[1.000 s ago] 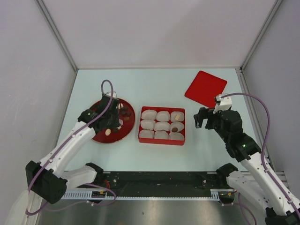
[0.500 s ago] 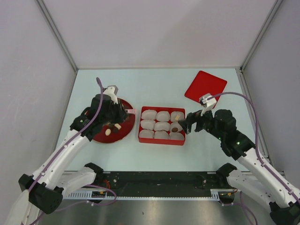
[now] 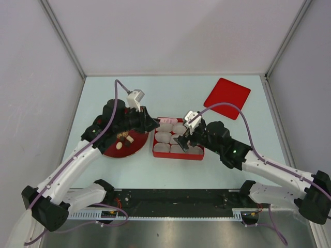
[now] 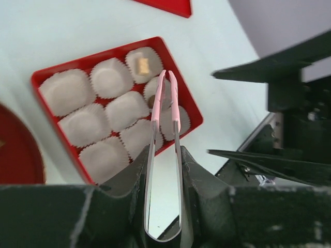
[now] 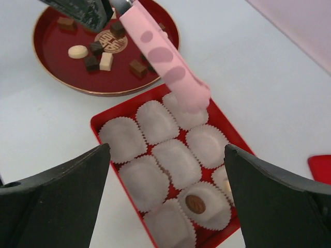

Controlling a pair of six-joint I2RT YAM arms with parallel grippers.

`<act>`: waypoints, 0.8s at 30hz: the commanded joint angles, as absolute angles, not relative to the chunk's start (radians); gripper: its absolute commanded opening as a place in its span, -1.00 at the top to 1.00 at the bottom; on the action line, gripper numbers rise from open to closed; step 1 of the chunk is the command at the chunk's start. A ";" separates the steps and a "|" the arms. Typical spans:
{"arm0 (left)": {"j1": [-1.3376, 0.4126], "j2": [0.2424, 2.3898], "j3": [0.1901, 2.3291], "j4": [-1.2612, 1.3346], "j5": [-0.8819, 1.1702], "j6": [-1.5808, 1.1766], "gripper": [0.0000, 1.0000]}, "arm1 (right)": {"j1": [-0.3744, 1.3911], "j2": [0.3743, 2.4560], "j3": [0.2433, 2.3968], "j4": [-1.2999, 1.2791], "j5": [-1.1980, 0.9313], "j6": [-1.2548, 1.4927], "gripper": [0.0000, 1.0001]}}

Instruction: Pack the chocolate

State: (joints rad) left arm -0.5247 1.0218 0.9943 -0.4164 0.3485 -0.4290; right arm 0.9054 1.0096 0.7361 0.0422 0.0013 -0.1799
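Note:
Several dark and cream chocolate pieces [image 5: 106, 61] lie on a round red plate [image 5: 57, 72]. A red box [image 4: 39, 77] holds white paper cups. One cup has a round brown chocolate [image 5: 195, 204] and a corner cup has a tan one [image 4: 141, 64]. My left gripper [image 4: 164, 160] is shut on pink-tipped metal tongs [image 4: 165, 98], whose tips hang over the box's back left part. I cannot make out anything between the tips. My right gripper [image 5: 166, 150] hovers open over the box, with nothing between its fingers.
A flat red lid [image 3: 226, 97] lies at the back right of the pale table. The plate [image 3: 111, 150] sits just left of the box [image 3: 178, 156]. Both arms crowd together above the box. Grey walls enclose the table on three sides.
My left gripper has swung right from the plate to above the box, carrying the tongs. My right arm has reached left from beside the box to hover over it.

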 commanded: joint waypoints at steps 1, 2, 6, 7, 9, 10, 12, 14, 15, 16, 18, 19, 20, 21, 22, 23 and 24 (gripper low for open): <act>-0.557 1.023 1.057 -0.341 0.433 -0.399 0.63 | 0.919 1.064 0.827 0.187 0.058 -0.304 -0.90; -0.563 1.023 1.063 -0.341 0.433 -0.396 0.64 | 0.919 1.075 0.836 0.196 0.063 -0.330 -0.89; -0.572 1.028 1.074 -0.348 0.449 -0.390 0.63 | 0.919 1.124 0.864 0.222 0.083 -0.371 -0.83; -0.574 1.029 1.075 -0.345 0.451 -0.390 0.63 | 0.919 1.132 0.873 0.227 0.077 -0.379 -0.80; -0.577 1.032 1.080 -0.347 0.453 -0.390 0.63 | 0.919 1.147 0.888 0.221 0.063 -0.391 -0.75; -0.578 1.032 1.081 -0.348 0.454 -0.393 0.63 | 0.920 1.163 0.899 0.219 0.048 -0.393 -0.71; -0.578 1.029 1.085 -0.348 0.454 -0.391 0.63 | 0.920 1.170 0.902 0.218 0.041 -0.390 -0.67; -0.578 1.031 1.089 -0.348 0.454 -0.393 0.63 | 0.919 1.180 0.904 0.218 0.037 -0.397 -0.56; -0.578 1.032 1.091 -0.348 0.459 -0.393 0.63 | 0.919 1.181 0.905 0.215 0.034 -0.402 -0.48; -0.578 1.031 1.092 -0.348 0.459 -0.394 0.63 | 0.920 1.186 0.907 0.212 0.028 -0.405 -0.40; -0.580 1.028 1.092 -0.345 0.465 -0.400 0.63 | 0.920 1.189 0.913 0.210 0.026 -0.407 -0.17; -0.580 1.028 1.092 -0.342 0.466 -0.402 0.63 | 0.920 1.190 0.916 0.209 0.026 -0.410 -0.06; -0.580 1.028 1.091 -0.339 0.468 -0.405 0.63 | 0.920 1.195 0.920 0.200 0.028 -0.413 -0.02; -0.580 1.026 1.089 -0.336 0.472 -0.408 0.63 | 0.919 1.195 0.923 0.196 0.025 -0.414 0.03; -0.578 1.025 1.088 -0.336 0.476 -0.411 0.63 | 0.920 1.195 0.923 0.195 0.025 -0.417 0.05; -0.580 1.025 1.086 -0.333 0.479 -0.413 0.63 | 0.920 1.196 0.925 0.190 0.023 -0.420 0.07; -0.580 1.025 1.086 -0.331 0.483 -0.419 0.63 | 0.920 1.195 0.928 0.189 0.018 -0.422 0.20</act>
State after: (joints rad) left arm -0.5739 1.0348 1.0435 -0.3805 0.4351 -0.4103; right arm 0.9154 1.1912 0.8665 0.1608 0.0299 -0.4034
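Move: Hanging over the candy box, the left hand already holds the tongs, whose pink tips lie about 4 cm ahead, 7 cm right and 3 cm below it. From the open right hand those tips are some 4 cm ahead, 5 cm to its left and about level. The box's middle is roughly 2 cm ahead, 3 cm left and 18 cm below the right hand; the chocolate plate lies about 2 cm ahead, 16 cm left and 21 cm below the left hand. Reaching about 4 cm forward, 3 cm left and 3 cm up, the right hand tips its fingers up some 10 degrees and closes them from wide open to about half, one on each side of the tongs' pink tips. The left hand keeps its grip and brings the tongs to meet it, rising and easing right about 2.5 cm each while drawing slightly back. ##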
